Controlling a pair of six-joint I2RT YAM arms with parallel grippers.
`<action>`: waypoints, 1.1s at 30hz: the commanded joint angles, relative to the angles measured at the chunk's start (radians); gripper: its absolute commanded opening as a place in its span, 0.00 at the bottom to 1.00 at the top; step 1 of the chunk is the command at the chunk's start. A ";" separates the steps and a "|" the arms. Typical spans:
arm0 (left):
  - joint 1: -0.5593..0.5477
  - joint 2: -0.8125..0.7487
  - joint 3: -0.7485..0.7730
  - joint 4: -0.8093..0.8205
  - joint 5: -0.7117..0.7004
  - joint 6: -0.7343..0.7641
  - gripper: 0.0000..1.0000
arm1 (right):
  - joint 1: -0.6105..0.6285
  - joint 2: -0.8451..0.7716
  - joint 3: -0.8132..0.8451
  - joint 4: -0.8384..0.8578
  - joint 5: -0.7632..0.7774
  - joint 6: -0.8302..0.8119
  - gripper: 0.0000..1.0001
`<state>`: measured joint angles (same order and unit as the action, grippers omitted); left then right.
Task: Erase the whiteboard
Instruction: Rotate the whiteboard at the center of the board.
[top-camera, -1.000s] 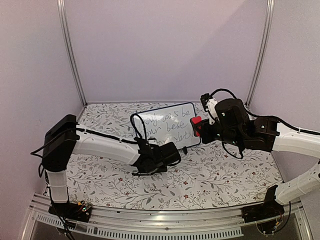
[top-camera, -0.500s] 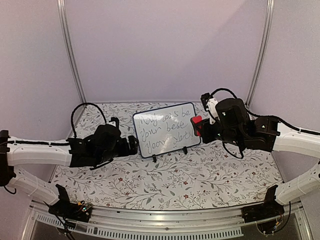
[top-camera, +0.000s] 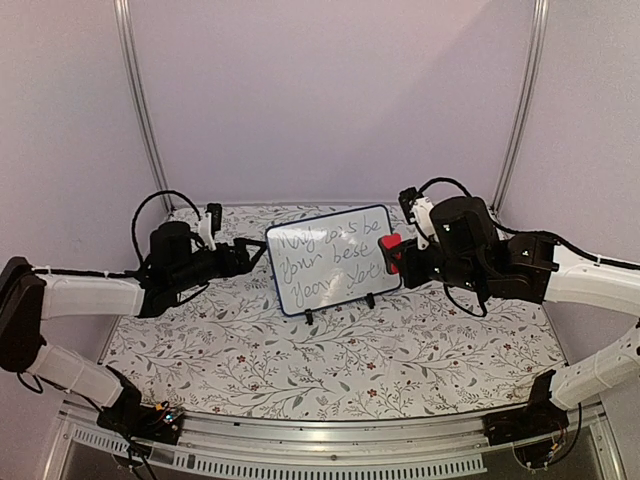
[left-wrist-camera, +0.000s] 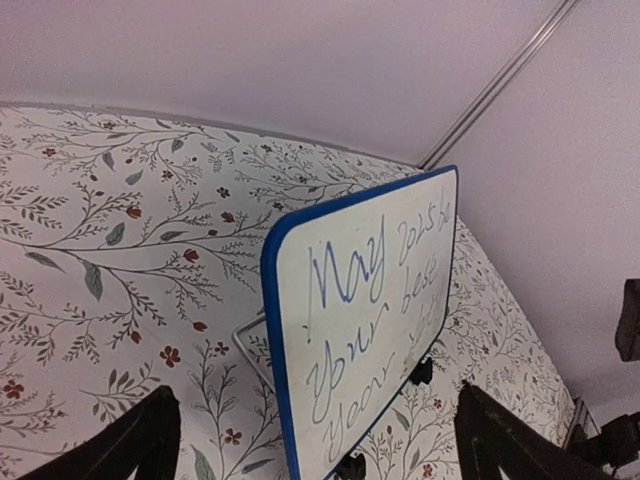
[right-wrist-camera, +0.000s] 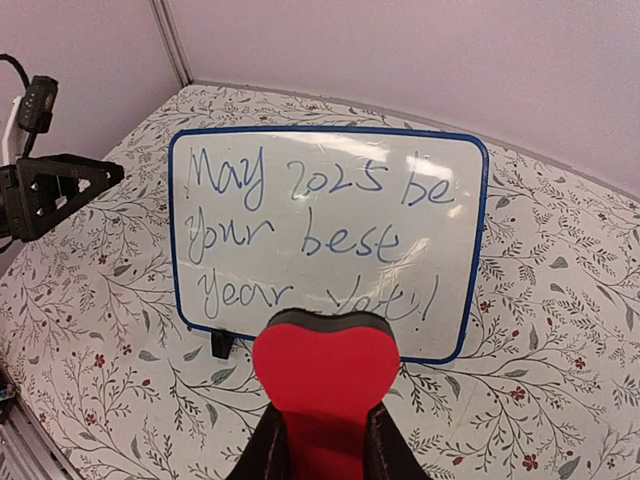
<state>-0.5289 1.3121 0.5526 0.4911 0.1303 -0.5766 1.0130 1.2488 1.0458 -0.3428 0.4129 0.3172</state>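
Observation:
The whiteboard (top-camera: 332, 258) stands upright on two black feet at the middle back of the table, with blue handwriting across it. My left gripper (top-camera: 252, 258) hovers just left of the board's left edge, open and empty. In the left wrist view its dark fingers (left-wrist-camera: 140, 440) frame the whiteboard (left-wrist-camera: 370, 300) at an angle. My right gripper (top-camera: 398, 255) is shut on a red eraser (top-camera: 390, 250) at the board's right edge. In the right wrist view the eraser (right-wrist-camera: 325, 375) sits just in front of the lower middle of the whiteboard (right-wrist-camera: 320, 230), clamped in the right gripper (right-wrist-camera: 325, 445).
A floral cloth (top-camera: 330, 350) covers the table. Pale walls close in on the left, back and right, with metal posts (top-camera: 145, 110) at the back corners. A wire stand (left-wrist-camera: 245, 345) props the board from behind.
My left arm swung from in front of the board out to its left side, and its gripper opened. The right arm and eraser barely moved.

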 joint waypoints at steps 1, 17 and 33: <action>0.089 0.101 0.064 0.152 0.266 -0.026 0.93 | -0.005 0.006 0.005 0.029 -0.029 -0.005 0.16; 0.156 0.337 0.263 0.200 0.389 -0.063 0.67 | -0.005 0.036 -0.003 0.041 -0.082 -0.005 0.16; 0.165 0.401 0.280 0.233 0.446 -0.061 0.43 | -0.005 0.051 0.020 0.027 -0.105 -0.006 0.16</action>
<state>-0.3748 1.7142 0.8650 0.6590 0.5537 -0.6258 1.0130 1.2888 1.0458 -0.3279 0.3176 0.3172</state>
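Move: The whiteboard's upper left corner lies about 7 cm ahead of the open left hand, some 4 cm to its right and nearly level with it; the board's middle is roughly 6 cm ahead, 17 cm right and 9 cm below. The board's left foot is about 2 cm back, 11 cm right and 17 cm down, and the eraser in the right hand some 6 cm back, 28 cm right and 7 cm up. From the right hand, the whiteboard's middle is about 14 cm ahead, 11 cm left and 15 cm below. The left hand reaches forward about 7 cm and some 3 cm to the right, rising barely a centimetre and swinging its fingers clockwise by about 15 degrees, up to the whiteboard's upper left corner, where it slows to a stop as the wide-open fingers close to about half around the left edge, with no firm pinch to be seen. The right hand keeps its hold on the eraser and eases about 2 cm left and 1.5 cm down in front of the board's right side, tipping slightly down. ##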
